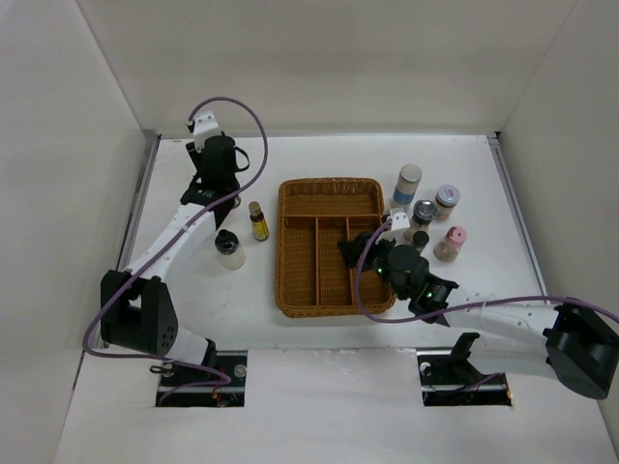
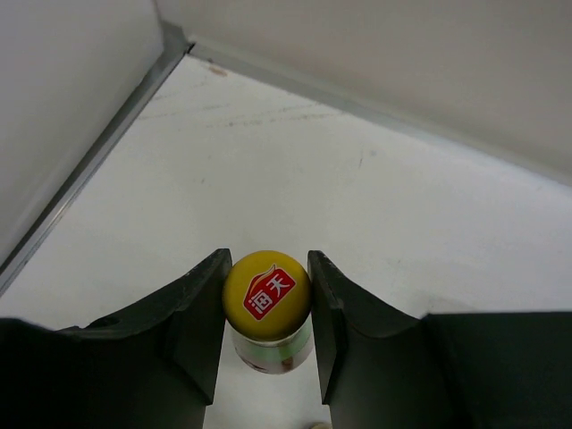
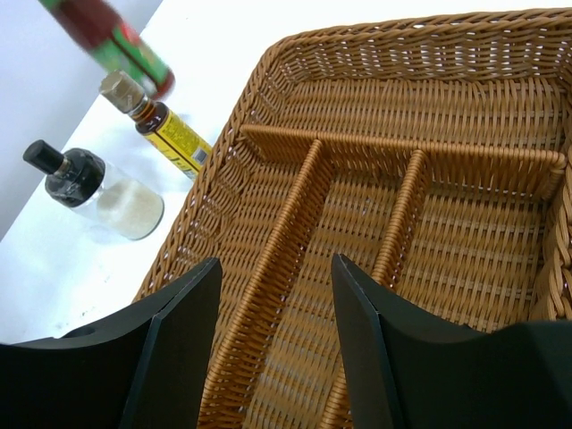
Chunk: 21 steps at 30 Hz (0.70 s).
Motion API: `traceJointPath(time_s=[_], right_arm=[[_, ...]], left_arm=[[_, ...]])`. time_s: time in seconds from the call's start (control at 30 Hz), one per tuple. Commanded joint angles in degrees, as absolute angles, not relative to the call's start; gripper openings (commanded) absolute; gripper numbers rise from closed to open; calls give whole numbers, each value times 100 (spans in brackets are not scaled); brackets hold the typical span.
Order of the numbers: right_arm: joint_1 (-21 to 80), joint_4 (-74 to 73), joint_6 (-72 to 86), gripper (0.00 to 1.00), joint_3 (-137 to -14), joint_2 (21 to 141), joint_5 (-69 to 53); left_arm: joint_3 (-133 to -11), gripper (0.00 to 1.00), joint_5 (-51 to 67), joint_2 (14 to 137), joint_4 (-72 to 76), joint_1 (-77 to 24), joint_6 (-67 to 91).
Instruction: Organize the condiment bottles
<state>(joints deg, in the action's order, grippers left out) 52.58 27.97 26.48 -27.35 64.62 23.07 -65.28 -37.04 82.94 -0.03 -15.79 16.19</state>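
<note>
My left gripper (image 2: 266,299) is shut on the yellow cap of a sauce bottle (image 2: 266,295), near the table's back left corner. From above, that gripper (image 1: 221,159) hides the bottle. A second sauce bottle (image 1: 258,220) with a yellow label and a squat dark-and-white bottle (image 1: 229,248) stand left of the wicker tray (image 1: 282,280). My right gripper (image 3: 277,264) is open over the tray (image 3: 465,223), nothing between its fingers. Right of the tray stand the white-capped jar (image 1: 407,184), silver-lidded jar (image 1: 423,213), grey-lidded jar (image 1: 446,201) and pink-capped bottle (image 1: 451,243).
The tray's compartments show no bottles where they are in view. White walls close the table at the back and both sides. The right arm (image 1: 503,324) reaches in from the near right, over the tray's right edge.
</note>
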Motion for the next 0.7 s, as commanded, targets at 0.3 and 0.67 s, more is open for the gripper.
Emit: traceJointPath(time_s=[0.3, 0.67], right_arm=[[5111, 3234, 2663, 60, -2628, 6179, 2417], [4900, 3182, 2769, 59, -2540, 6029, 2399]], left_arm=[[-8559, 18, -3086, 8603, 783, -2623, 1283], [-8605, 18, -2839, 9368, 1002, -3239, 1283]])
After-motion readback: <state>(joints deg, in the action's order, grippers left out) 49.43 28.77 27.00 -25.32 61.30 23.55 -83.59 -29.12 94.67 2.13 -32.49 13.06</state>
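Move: The left gripper already holds the yellow-capped bottle by its cap, clear of the table. The basket's far compartment has its middle some 29 cm to the right, about 2 cm nearer the base and 22 cm down. The cork-topped bottle stands about 10 cm back and 9 cm right, the black-capped bottle 18 cm back and 2 cm right, both some 18 cm lower. From the right gripper that compartment lies roughly 15 cm ahead, 7 cm left, 14 cm down. Keep the left gripper shut on the yellow-capped bottle and swing it about 19 cm right, towards the basket's far compartment, arching up some 12 cm and then sinking about half of that, with a slight forward drift. Turn the wrist clockwise roughly 25 degrees on the way. Draw the open, empty right gripper a couple of centimetres right. ##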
